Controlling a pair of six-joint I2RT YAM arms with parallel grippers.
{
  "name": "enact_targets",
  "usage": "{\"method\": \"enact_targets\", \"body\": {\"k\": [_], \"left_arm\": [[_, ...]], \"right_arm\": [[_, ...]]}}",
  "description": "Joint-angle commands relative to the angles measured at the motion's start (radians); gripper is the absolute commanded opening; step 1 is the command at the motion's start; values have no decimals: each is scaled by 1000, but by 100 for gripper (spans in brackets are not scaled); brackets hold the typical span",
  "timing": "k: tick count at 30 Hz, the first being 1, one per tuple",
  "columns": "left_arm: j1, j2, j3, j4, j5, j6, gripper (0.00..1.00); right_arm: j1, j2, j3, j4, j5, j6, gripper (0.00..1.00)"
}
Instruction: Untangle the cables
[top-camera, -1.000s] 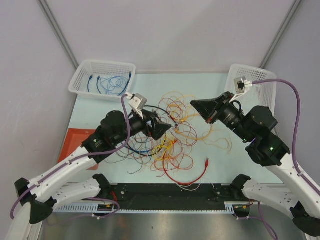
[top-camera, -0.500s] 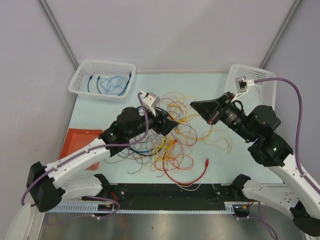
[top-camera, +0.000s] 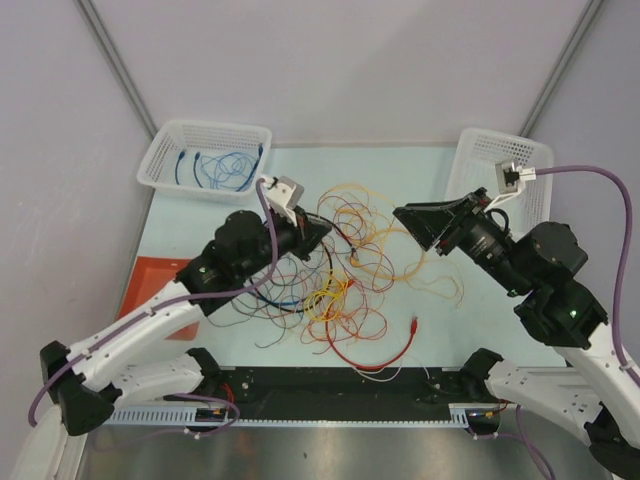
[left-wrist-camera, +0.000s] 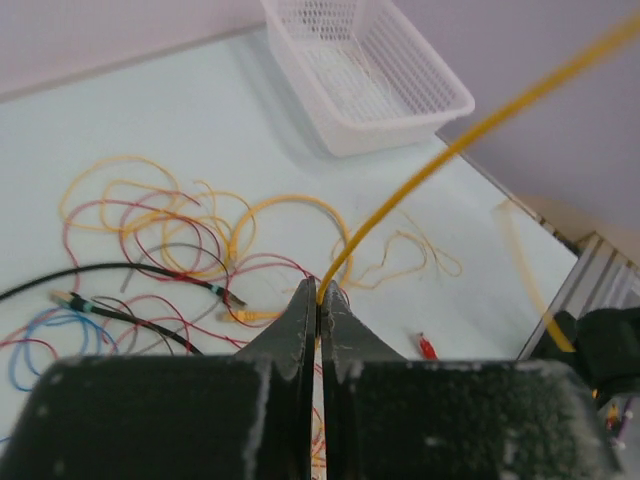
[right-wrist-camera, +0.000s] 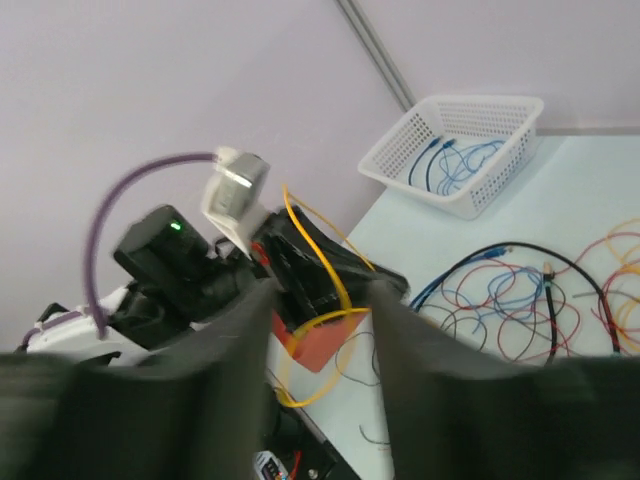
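The cables lie in a loose tangle of red, yellow, orange, blue and black loops on the pale table between the two arms. My left gripper hangs over the pile's upper left. In the left wrist view it is shut on a yellow cable that rises to the upper right. My right gripper faces it from the right. Its fingers stand apart, and a slack loop of yellow cable hangs between them without being clamped.
A white basket at the back left holds blue cables. A second white basket stands at the back right. An orange tray lies at the left edge. A red cable with a plug tip curls near the front.
My left gripper closed on the yellow cable and drew back to the upper left. My right gripper opened, let go of the cable and shifted slightly right.
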Motion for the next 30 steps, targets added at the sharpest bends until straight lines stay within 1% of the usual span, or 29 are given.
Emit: {"method": "enact_targets", "body": {"k": [1,2,3,4,5,6,8,9,11,12,15,16,18,19,23,25,26,27,28,29,30], "left_arm": [[2,-58,278,-169,-135,63,0],[0,-54,325,-239,-170,71,0],[2,-46,423,-276,-193,80,0],[0,-37,471,-310,-215,88,0],[2,-15,518,-383,-262,91,0],[2,-4,612,-418,-285,100,0],[0,26,696,-512,-336,109,0],[2,37,767,-543,-383,114,0],[2,51,822,-615,-446,117,0],[0,60,858,-640,-513,118,0],[2,65,892,-735,-621,100,0],[2,63,893,-757,-684,91,0],[2,59,892,-829,-750,60,0],[0,51,889,-873,-806,48,0],[6,22,858,-975,-913,-45,0],[16,-33,788,-984,-942,-76,0],[32,-64,754,-979,-957,-117,0],[39,-96,678,-970,-965,-141,0],[45,-127,633,-941,-973,-164,0],[59,-202,587,-926,-989,-206,0],[66,-228,507,-917,-997,-231,0]], "right_arm": [[6,-31,41,-69,97,-63,69],[6,-37,41,-81,122,-69,83],[6,-39,43,-100,136,-78,88],[7,-43,41,-110,148,-81,92],[6,-48,41,-121,172,-86,98],[6,-50,41,-140,182,-92,99],[6,-54,40,-156,205,-95,100],[6,-57,39,-170,211,-103,100],[6,-60,39,-183,225,-107,100],[6,-57,39,-190,226,-112,100],[7,-57,33,-201,223,-115,100],[6,-57,26,-200,222,-117,100],[6,-56,18,-189,216,-118,100],[7,-56,12,-189,212,-120,100],[6,-51,-6,-167,194,-117,100],[6,-50,-13,-161,177,-112,100],[6,-45,-17,-157,174,-106,99],[6,-45,-20,-155,171,-103,99],[6,-46,-23,-155,168,-100,99],[6,-49,-26,-158,168,-97,99],[6,-53,-34,-158,169,-89,99]]}}
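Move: My left hand already pinches a yellow cable; the left white basket it is bound for lies about 37 cm ahead and 35 cm to its left, some 25 cm lower. The orange bin sits about 40 cm to that hand's left and 2 cm back, the black cable loop about 8 cm ahead and 10 cm left, both nearly 30 cm below. From my right hand the basket is roughly 43 cm ahead, 49 cm left and 41 cm down. My left hand keeps its pinch on the yellow cable and swings it left about 23 cm towards the left white basket, arching up some 25 cm and then sinking about half of that, while it turns some 50 degrees counter-clockwise until the fingers point forward. My right hand, already starting to open, spreads its fingers wide, leaves the cable to the left hand, and eases a little down and right. ##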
